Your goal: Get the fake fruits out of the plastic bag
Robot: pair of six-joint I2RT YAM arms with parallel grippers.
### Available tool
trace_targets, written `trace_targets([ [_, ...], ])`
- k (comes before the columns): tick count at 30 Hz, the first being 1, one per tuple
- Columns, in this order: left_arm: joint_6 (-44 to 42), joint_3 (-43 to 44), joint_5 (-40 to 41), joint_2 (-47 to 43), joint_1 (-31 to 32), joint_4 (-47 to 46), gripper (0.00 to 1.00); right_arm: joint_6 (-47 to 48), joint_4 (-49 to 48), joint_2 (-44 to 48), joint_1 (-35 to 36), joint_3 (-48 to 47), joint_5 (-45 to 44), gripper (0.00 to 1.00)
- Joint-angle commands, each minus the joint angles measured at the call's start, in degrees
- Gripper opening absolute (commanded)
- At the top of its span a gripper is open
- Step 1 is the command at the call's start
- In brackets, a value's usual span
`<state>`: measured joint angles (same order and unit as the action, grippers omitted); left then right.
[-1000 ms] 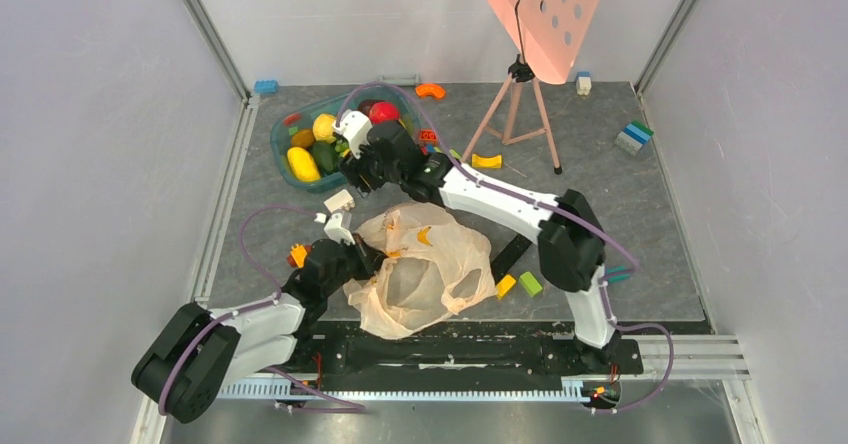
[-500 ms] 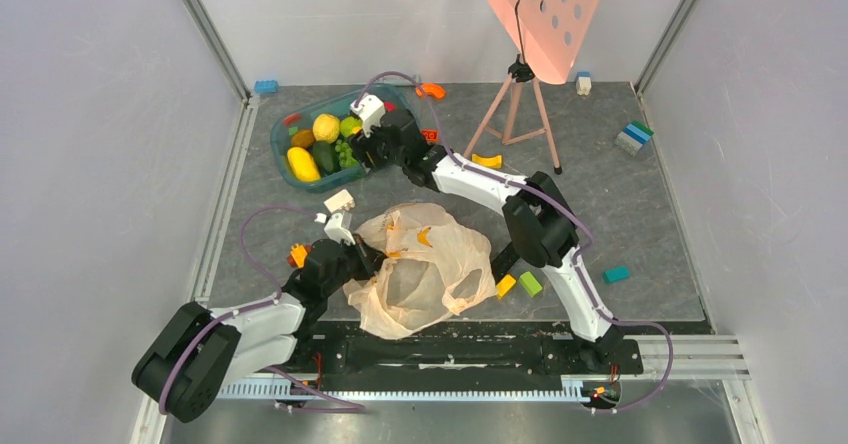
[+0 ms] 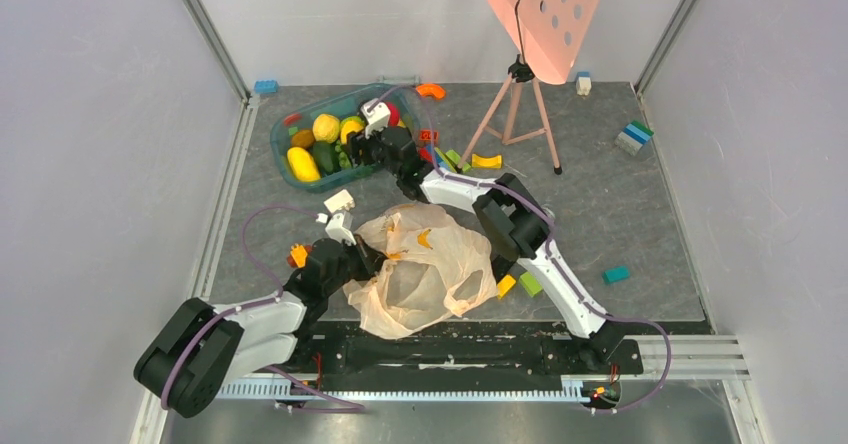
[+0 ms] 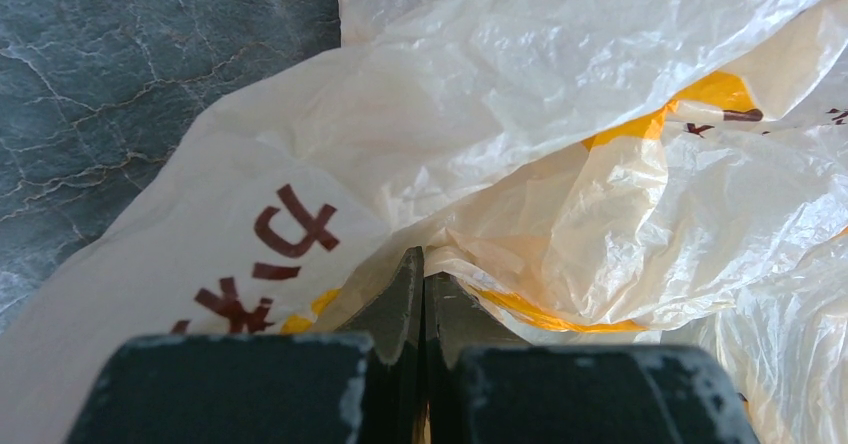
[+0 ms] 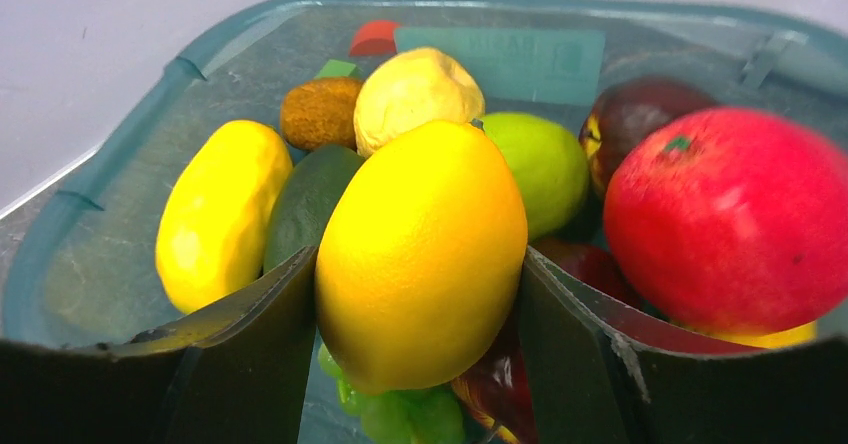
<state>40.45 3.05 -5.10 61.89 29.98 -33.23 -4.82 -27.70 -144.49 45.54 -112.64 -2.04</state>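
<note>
The cream plastic bag (image 3: 425,259) lies crumpled near the front; it fills the left wrist view (image 4: 550,114). My left gripper (image 4: 422,264) is shut on a fold of its left edge (image 3: 358,262). My right gripper (image 5: 420,294) reaches over the teal tub (image 3: 283,136) and is shut on a yellow-orange fruit (image 5: 420,254), just above the other fruits. In the tub lie a red fruit (image 5: 735,214), a long yellow one (image 5: 225,209), a pale yellow one (image 5: 415,89), a green one (image 5: 545,159), a maroon one (image 5: 640,109) and green grapes (image 5: 400,414).
A tripod (image 3: 515,114) with a pink perforated panel (image 3: 540,9) stands at the back. Toy blocks lie about: orange (image 3: 431,90), yellow (image 3: 487,160), green (image 3: 530,284), teal (image 3: 616,274), blue (image 3: 265,86). Frame rails run along the left and right edges.
My right arm has folded its elbow to the left and carried its gripper farther over the tub. The left arm and the bag have not moved.
</note>
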Motion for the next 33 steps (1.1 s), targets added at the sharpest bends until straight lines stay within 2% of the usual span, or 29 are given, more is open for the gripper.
trace_targets([
  [1, 0.3, 1.43, -0.87, 0.45, -0.11, -2.72, 0.02, -6.24, -11.03, -3.32, 0.16, -4.06, -3.02, 0.64],
  [4, 0.35, 1.43, -0.82, 0.48, -0.18, -2.83, 0.02, -8.48, -12.57, -5.78, 0.12, -6.73, -4.22, 0.68],
  [7, 0.27, 1.43, -0.8, 0.41, -0.18, -2.74, 0.02, -9.36, -12.59, -7.49, 0.17, -9.22, -4.37, 0.8],
  [12, 0.29, 1.36, -0.7, 0.29, -0.18, -2.63, 0.02, -8.15, -14.49, -5.99, 0.19, -6.68, -3.86, 0.98],
  [17, 0.09, 1.43, -0.61, 0.3, -0.18, -2.46, 0.02, -6.04, -16.14, -1.01, 0.16, -1.67, -1.74, 0.98],
  [24, 0.04, 1.42, -0.39, -0.28, -0.18, -1.66, 0.02, -3.51, -18.88, 14.3, 0.16, 14.71, -0.8, 0.98],
  [27, 0.03, 1.43, -0.61, -0.19, -0.16, -1.79, 0.02, -1.37, -13.01, 18.69, 0.2, 16.9, -3.5, 0.98],
  [29, -0.02, 1.43, -0.58, -0.18, -0.17, -1.67, 0.02, 0.2, -6.47, 19.41, 0.08, 15.1, -6.06, 0.98],
  [33, 0.01, 1.5, -0.51, 0.2, -0.18, -1.73, 0.02, 1.38, 13.87, 12.46, -1.14, -1.05, -8.5, 0.93],
])
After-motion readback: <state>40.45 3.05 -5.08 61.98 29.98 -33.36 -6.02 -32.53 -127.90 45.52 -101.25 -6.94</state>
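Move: The right gripper holds the yellow lemon inside the tray's rim; its resting spot on the pile is about 2 cm ahead, 3 cm left and 4 cm below. The avocado lies some 7 cm left and 3 cm back; the pear is about 1 cm ahead with no sideways offset; the grapes are 4 cm back and 2 cm left. From the left gripper, that spot is roughly 27 cm ahead and 9 cm left. Ease the right gripper about 2 cm forward and slightly left, dipping briefly before coming back up, and let its wrist roll and tip up a little, some 10 degrees. Spread the fingers wide to let go of the lemon between the avocado and pear, then draw back and right off the pile and rise, ending about 10 cm above where you let go. ##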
